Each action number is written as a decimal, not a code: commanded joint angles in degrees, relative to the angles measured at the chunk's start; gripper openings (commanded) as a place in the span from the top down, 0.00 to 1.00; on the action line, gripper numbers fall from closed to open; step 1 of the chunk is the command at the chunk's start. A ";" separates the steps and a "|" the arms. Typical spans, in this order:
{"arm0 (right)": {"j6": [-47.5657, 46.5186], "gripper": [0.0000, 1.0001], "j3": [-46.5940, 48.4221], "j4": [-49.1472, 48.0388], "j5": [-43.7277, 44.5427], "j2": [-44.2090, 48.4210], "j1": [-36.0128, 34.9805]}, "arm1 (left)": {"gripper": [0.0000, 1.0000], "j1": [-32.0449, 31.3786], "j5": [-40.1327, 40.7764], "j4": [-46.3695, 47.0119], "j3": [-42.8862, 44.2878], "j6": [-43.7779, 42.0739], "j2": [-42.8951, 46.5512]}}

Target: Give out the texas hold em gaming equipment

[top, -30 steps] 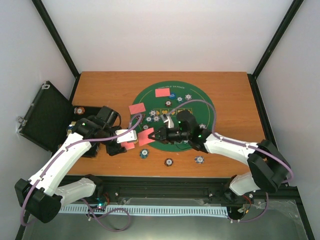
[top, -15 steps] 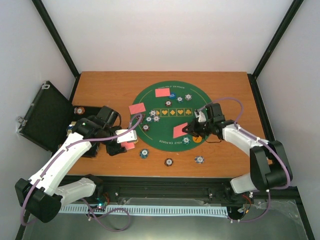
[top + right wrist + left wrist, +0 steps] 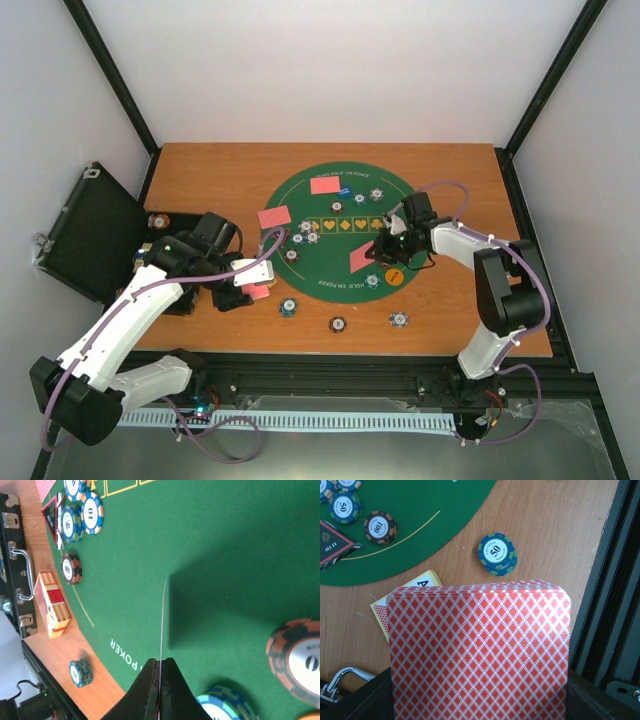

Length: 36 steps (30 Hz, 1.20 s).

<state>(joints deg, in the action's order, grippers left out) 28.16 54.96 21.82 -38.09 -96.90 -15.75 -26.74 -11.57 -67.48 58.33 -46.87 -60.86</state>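
My left gripper (image 3: 240, 284) is shut on a deck of red-backed cards (image 3: 479, 652), held over the wood left of the green round mat (image 3: 335, 280). My right gripper (image 3: 380, 250) is shut on one red-backed card (image 3: 361, 259), held low over the right part of the mat. In the right wrist view the card (image 3: 162, 620) shows edge-on between the closed fingers. Two cards lie on the mat, at the top (image 3: 325, 184) and at the left (image 3: 274, 216). Striped chips (image 3: 303, 235) and an orange button (image 3: 396, 275) sit on the mat. A black triangle marker (image 3: 332, 547) lies at its left.
Three chip stacks stand on the wood near the front edge: (image 3: 288, 306), (image 3: 338, 323), (image 3: 399, 319). A yellow card box (image 3: 415, 587) lies under the deck. The open black case (image 3: 90, 230) sits at the table's left edge.
My right gripper has carried the single card from the mat's left side, near the deck, to its right side. The left arm has not moved.
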 commanded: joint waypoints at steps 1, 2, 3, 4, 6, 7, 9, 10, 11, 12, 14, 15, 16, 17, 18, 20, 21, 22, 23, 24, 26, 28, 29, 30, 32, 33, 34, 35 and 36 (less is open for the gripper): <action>-4.33 0.97 4.79 4.20 3.40 -2.72 0.38 | 0.89 0.11 -0.03 -0.39 1.97 -1.75 0.37; -4.83 0.97 5.88 4.87 4.22 -3.29 0.45 | 0.89 0.11 -0.11 -0.37 1.97 -1.80 0.26; -5.25 0.97 6.60 5.63 4.94 -3.96 0.44 | 0.89 0.11 -0.14 -0.37 2.05 -1.74 0.27; -5.83 0.96 7.36 6.44 5.87 -4.55 0.40 | 0.89 0.11 -0.12 -0.37 2.12 -1.75 0.30; -6.81 0.91 8.58 8.12 7.81 -5.68 0.40 | 0.89 0.11 -0.12 -0.46 2.06 -1.73 0.30; -7.29 0.88 9.11 9.07 9.02 -6.05 0.37 | 0.89 0.13 -0.12 -0.47 2.06 -1.81 0.30; -8.21 0.82 9.83 9.99 11.07 -6.36 0.40 | 0.89 0.11 -0.19 -0.61 1.97 -1.73 0.30; -8.65 0.77 10.29 10.59 11.68 -6.37 0.44 | 0.89 0.11 -0.18 -0.69 1.97 -1.74 0.30; -8.79 0.71 10.94 11.36 12.97 -6.43 0.44 | 0.89 0.11 -0.25 -0.80 2.07 -1.73 0.30; -8.88 0.69 11.60 12.15 14.41 -6.29 0.45 | 0.89 0.11 -0.21 -0.88 2.10 -1.75 0.27; -8.67 0.67 12.96 13.42 16.85 -5.38 0.45 | 0.89 0.11 -0.24 -0.96 2.07 -1.75 0.30; -8.58 0.65 13.57 13.84 18.47 -4.69 0.43 | 0.89 0.11 -0.16 -0.98 2.09 -1.79 0.30; -8.48 0.62 14.24 14.42 19.16 -4.00 0.40 | 0.89 0.11 -0.13 -0.98 2.15 -1.77 0.30; -8.40 0.62 15.20 15.06 20.13 -3.27 0.44 | 0.89 0.11 -0.10 -1.05 2.14 -1.74 0.28; -8.32 0.61 15.91 15.53 21.15 -2.62 0.42 | 0.89 0.11 -0.11 -1.07 2.17 -1.74 0.35; -7.78 0.57 17.36 16.45 23.05 -1.44 0.43 | 0.89 0.11 -0.18 -1.04 2.07 -1.70 0.39; -7.52 0.57 17.99 16.83 23.36 -0.96 0.43 | 0.88 0.10 -0.19 -1.05 2.10 -1.68 0.35; -7.25 0.56 18.36 17.07 23.38 -0.43 0.31 | 0.88 0.10 -0.29 -0.99 2.14 -1.66 0.30; -7.09 0.56 18.50 17.04 23.36 0.27 0.28 | 0.89 0.11 -0.37 -0.98 2.19 -1.58 0.23; -6.72 0.56 18.33 16.86 23.09 1.03 0.15 | 0.89 0.11 -0.39 -0.91 2.21 -1.60 0.27; -5.93 0.56 17.20 15.95 20.65 2.74 -0.21 | 0.89 0.11 -0.38 -0.89 2.23 -1.56 0.30; -4.65 0.55 14.64 13.24 16.06 5.28 -1.38 | 0.89 0.11 -0.39 -0.74 2.17 -1.57 0.28; -2.63 0.53 12.64 10.91 12.91 7.01 -2.10 | 0.89 0.11 -0.47 -0.67 2.15 -1.59 0.38; -0.69 0.50 10.29 7.63 9.71 9.34 -3.30 | 0.88 0.11 -0.49 -0.56 2.14 -1.57 0.37; 4.45 0.43 4.75 0.39 4.50 13.11 -5.44 | 0.88 0.11 -0.70 -0.38 1.99 -1.58 0.43; 7.13 0.39 2.00 -3.56 2.22 14.21 -6.89 | 0.89 0.11 -0.77 -0.27 1.83 -1.49 0.45; 9.94 0.36 -0.32 -7.25 0.78 16.35 -8.49 | 0.89 0.11 -0.88 -0.19 1.77 -1.48 0.45; 12.22 0.34 -2.38 -10.18 -0.04 17.54 -10.49 | 0.88 0.11 -0.95 -0.18 1.77 -1.52 0.40; 14.46 0.32 -3.77 -12.91 -0.49 18.19 -12.38 | 0.89 0.11 -0.98 -0.16 1.78 -1.42 0.35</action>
<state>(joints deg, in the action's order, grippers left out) 31.81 56.45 23.16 -30.57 -82.24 -22.94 -26.74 -11.64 -67.59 58.35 -47.42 -60.86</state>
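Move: From the right hand, which still pinches a single card, the clear patch of green mat meant for it lies about 4 cm ahead, 1 cm to the left and 5 cm below. At that same depth, the teal chip stack is roughly 3 cm back and 1 cm left of the hand, the black-and-orange chip 3 cm ahead and 3 cm right, and the orange disc 2 cm back and 5 cm right. The left hand has that patch about 17 cm ahead, 27 cm right and 14 cm below. Easing forward and to its right while sinking about 1.5 cm, the right hand tips its fingers down more steeply and opens them, letting go of the card onto the mat. Opening wider, it runs on forward and right, rights its tilt and lifts away, then swings back and left to finish some 9 cm above its start. ##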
